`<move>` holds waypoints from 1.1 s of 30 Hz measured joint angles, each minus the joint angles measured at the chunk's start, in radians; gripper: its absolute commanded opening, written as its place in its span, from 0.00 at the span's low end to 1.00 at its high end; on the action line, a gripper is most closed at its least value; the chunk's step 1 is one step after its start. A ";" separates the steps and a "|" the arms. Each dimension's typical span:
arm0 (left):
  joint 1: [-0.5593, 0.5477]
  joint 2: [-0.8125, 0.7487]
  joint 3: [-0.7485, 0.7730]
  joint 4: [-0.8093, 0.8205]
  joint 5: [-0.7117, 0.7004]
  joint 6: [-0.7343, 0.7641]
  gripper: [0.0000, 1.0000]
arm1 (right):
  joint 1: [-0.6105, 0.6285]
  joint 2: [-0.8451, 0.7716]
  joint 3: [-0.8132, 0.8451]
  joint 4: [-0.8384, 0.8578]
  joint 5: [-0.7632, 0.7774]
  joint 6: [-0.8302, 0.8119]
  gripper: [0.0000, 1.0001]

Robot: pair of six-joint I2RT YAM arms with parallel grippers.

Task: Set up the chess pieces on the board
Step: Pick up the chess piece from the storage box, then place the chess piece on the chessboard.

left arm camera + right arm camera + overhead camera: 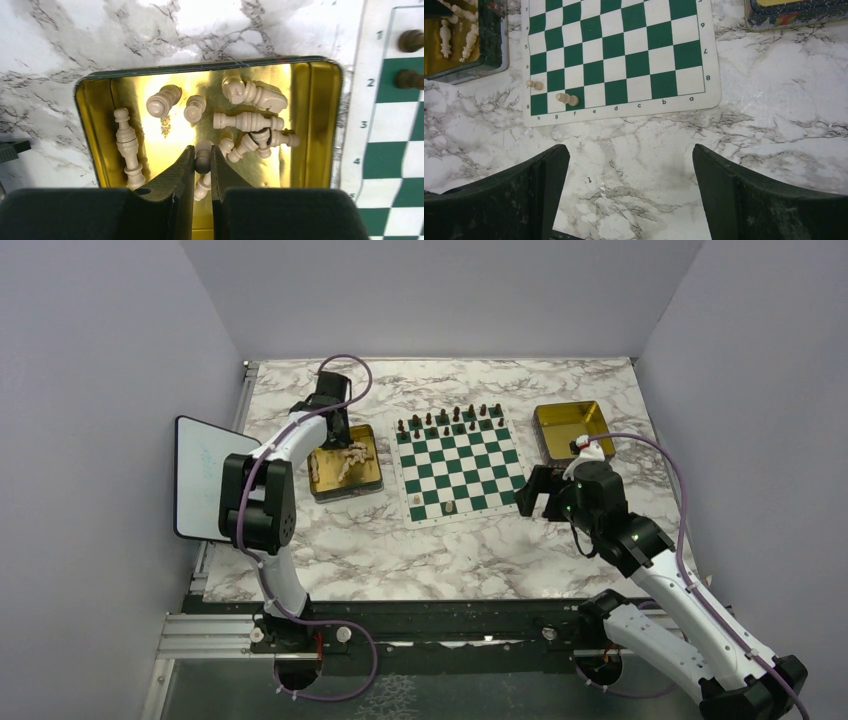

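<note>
Several cream chess pieces lie loose in the gold tray left of the board. My left gripper reaches down into that tray and is shut on one small cream piece, whose round head is pinched between the jaws. Two cream pieces stand on the board's two nearest rows at its left end. Dark pieces fill the board's far rows. My right gripper hangs open over bare marble off the board's near right corner, holding nothing.
A second gold tray sits right of the board. A white tablet leans at the table's left edge, beside my left arm. Grey walls close in on three sides.
</note>
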State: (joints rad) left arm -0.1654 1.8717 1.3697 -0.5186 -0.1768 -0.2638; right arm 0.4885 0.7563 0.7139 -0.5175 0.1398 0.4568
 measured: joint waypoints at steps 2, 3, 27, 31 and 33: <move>0.000 -0.024 0.006 -0.007 0.008 0.000 0.12 | 0.000 0.000 0.000 0.000 -0.001 0.004 0.99; 0.000 -0.040 0.010 -0.011 0.014 0.000 0.12 | 0.000 -0.001 0.000 0.000 -0.001 0.006 0.99; -0.336 -0.185 0.014 -0.081 0.134 -0.025 0.11 | 0.000 -0.009 0.000 -0.005 -0.007 0.026 0.98; -0.417 -0.176 0.019 -0.089 0.131 -0.047 0.11 | 0.000 -0.009 0.000 -0.006 -0.007 0.026 0.98; -0.456 -0.154 0.032 -0.090 0.129 -0.058 0.11 | 0.000 -0.010 0.000 -0.006 -0.007 0.026 0.98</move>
State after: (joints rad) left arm -0.6216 1.7172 1.4021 -0.6086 -0.0483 -0.3222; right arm 0.4885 0.7467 0.7139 -0.5232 0.1326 0.4824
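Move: The left gripper holds a chess piece just clear of the storage box floor. The empty square beside the standing pawn, at the board's near left corner, lies about 22 cm to its right, 10 cm back and 6 cm down. That pawn is some 18 cm right and 11 cm back, the bishop-like piece 27 cm right and 13 cm back. The box's right rim is roughly 9 cm straight to the right. From the right hand the square is about 14 cm ahead and 23 cm left, well below. Keep the left fingers shut on the chess piece and lift it straight up about 6 cm out of the storage box. Then swing it some 20 cm right and 9 cm back, over the box's right rim to above the board's near left corner, staying high and turning the wrist roughly 25 degrees clockwise on the way. ##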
